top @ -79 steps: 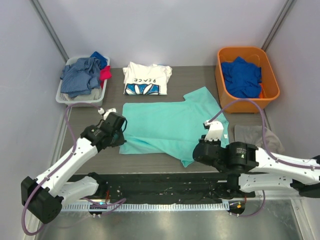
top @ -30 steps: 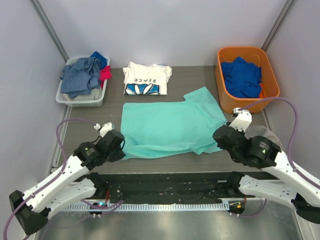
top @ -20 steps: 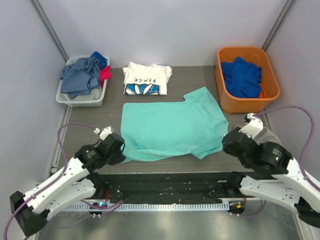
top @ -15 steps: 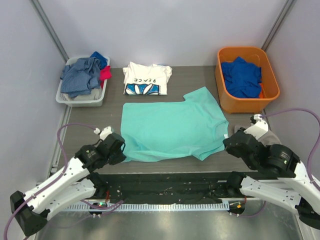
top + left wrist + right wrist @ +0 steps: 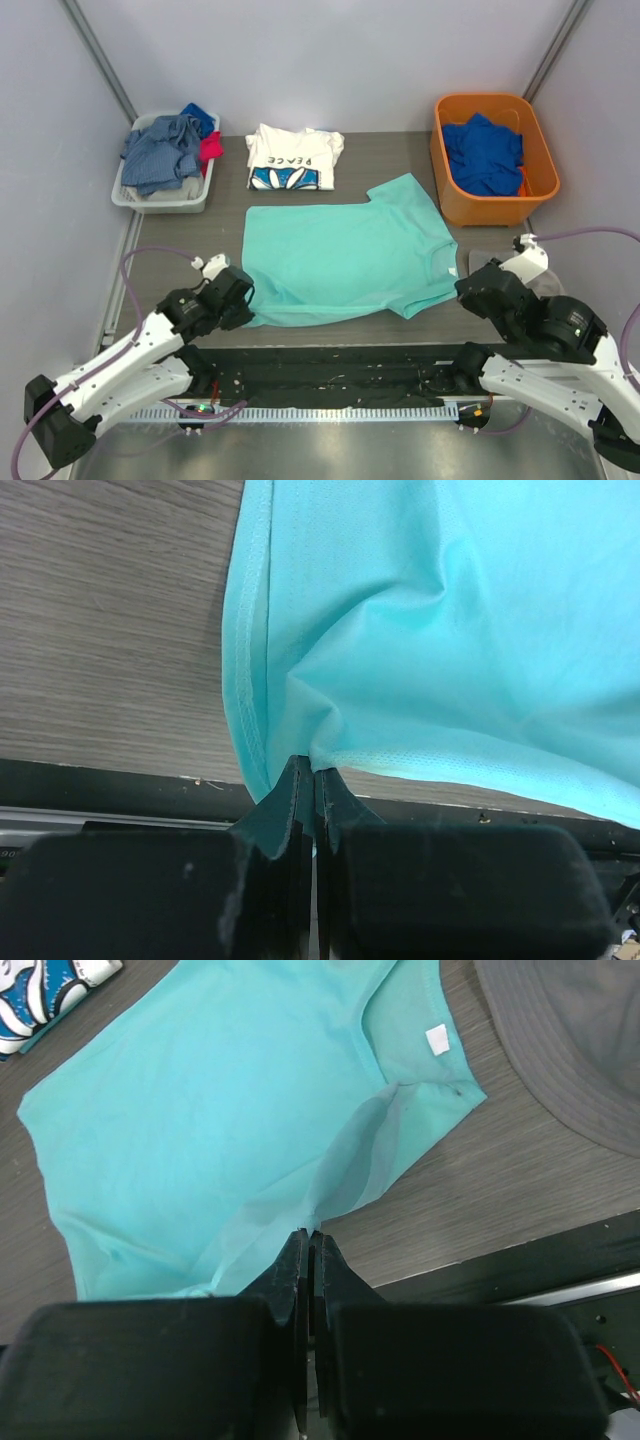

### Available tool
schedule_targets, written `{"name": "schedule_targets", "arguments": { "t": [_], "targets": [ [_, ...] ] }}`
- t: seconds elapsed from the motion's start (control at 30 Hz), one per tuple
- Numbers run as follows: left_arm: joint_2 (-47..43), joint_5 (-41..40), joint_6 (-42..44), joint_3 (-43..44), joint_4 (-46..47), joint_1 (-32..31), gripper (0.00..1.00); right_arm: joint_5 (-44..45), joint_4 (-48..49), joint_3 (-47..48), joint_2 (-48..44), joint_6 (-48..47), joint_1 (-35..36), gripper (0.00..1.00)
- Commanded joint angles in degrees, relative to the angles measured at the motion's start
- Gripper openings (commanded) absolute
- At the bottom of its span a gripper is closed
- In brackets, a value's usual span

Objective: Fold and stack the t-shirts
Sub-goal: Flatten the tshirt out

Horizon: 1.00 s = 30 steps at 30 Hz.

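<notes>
The mint-teal t-shirt [image 5: 345, 258] lies spread flat in the middle of the table, one sleeve pointing toward the back right. My left gripper [image 5: 243, 302] is shut on its near left corner, where the fabric [image 5: 420, 630] bunches into the closed tips [image 5: 313, 767]. My right gripper [image 5: 461, 285] is shut on the near right edge, and a thin fold of the teal cloth [image 5: 220, 1130] rises into its tips [image 5: 310, 1236]. The white "PEACE" t-shirt [image 5: 293, 157] sits folded behind the teal one; its blue print shows at the corner of the right wrist view [image 5: 40, 990].
A pale basket [image 5: 160, 203] of grey-blue clothes stands at the back left. An orange bin [image 5: 437, 160] with a royal blue garment stands at the back right. A grey cloth [image 5: 497, 265] [image 5: 570, 1050] lies by my right gripper. The black rail [image 5: 330, 365] runs along the near edge.
My right gripper has moved right, drawing the teal shirt's right side out flat. My left gripper has shifted only slightly, still holding its corner.
</notes>
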Motion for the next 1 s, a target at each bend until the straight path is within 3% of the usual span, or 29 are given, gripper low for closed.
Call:
{"name": "schedule_targets", "arguments": {
  "t": [0.0,0.3,0.5,0.7,0.8,0.97],
  "targets": [
    [1.86,-2.75,-0.73,1.35,2.61,-0.29,0.00,6.29,-3.02,-1.27,1.55,-0.01,-0.19,0.01],
    [3.80,-8.12,-0.46,3.38,2.35,-0.29,0.00,7.44,5.41,-5.14,5.68,-3.34,-0.19,0.01],
    [3.01,-11.45,1.29,5.75,2.17,-0.11,0.00,11.04,9.02,-0.84,9.71,-8.25,-0.19,0.01],
    [8.01,-12.25,4.45,10.84,2.09,-0.20,0.00,13.42,15.16,3.91,14.64,-13.27,-0.19,0.01],
    [8.28,-14.70,7.34,14.62,2.00,-0.11,0.00,14.73,18.68,6.11,15.35,-17.66,-0.19,0.01],
    [11.26,-20.93,15.08,26.12,0.42,-0.02,0.00,19.12,27.29,14.27,19.12,-32.85,-0.27,0.01]
  ]
}}
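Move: Each gripper already holds a near corner of the teal t-shirt. The shirt's middle lies about 13 cm ahead of the left hand, 21 cm to its right and 8 cm down; from the right hand it is roughly 12 cm ahead, 22 cm left and 21 cm below. The folded white shirt is some 34 cm ahead of the left hand and 10 cm right. The orange bin stands about 30 cm ahead of the right hand and 8 cm right, the grey hat 7 cm ahead and 12 cm right. Keep both grippers shut on the teal t-shirt's near corners. Let the right hand dip about 3 cm, the left barely, then sweep both forward and up at a quickening pace, towards the far side of the table: left about 6.5 cm forward and 8 cm up, right 7.5 cm forward, ending 4 cm above its start and 3 cm left. Tip both sets of fingers outward some 10 degrees, the right hand rolling left side down. ##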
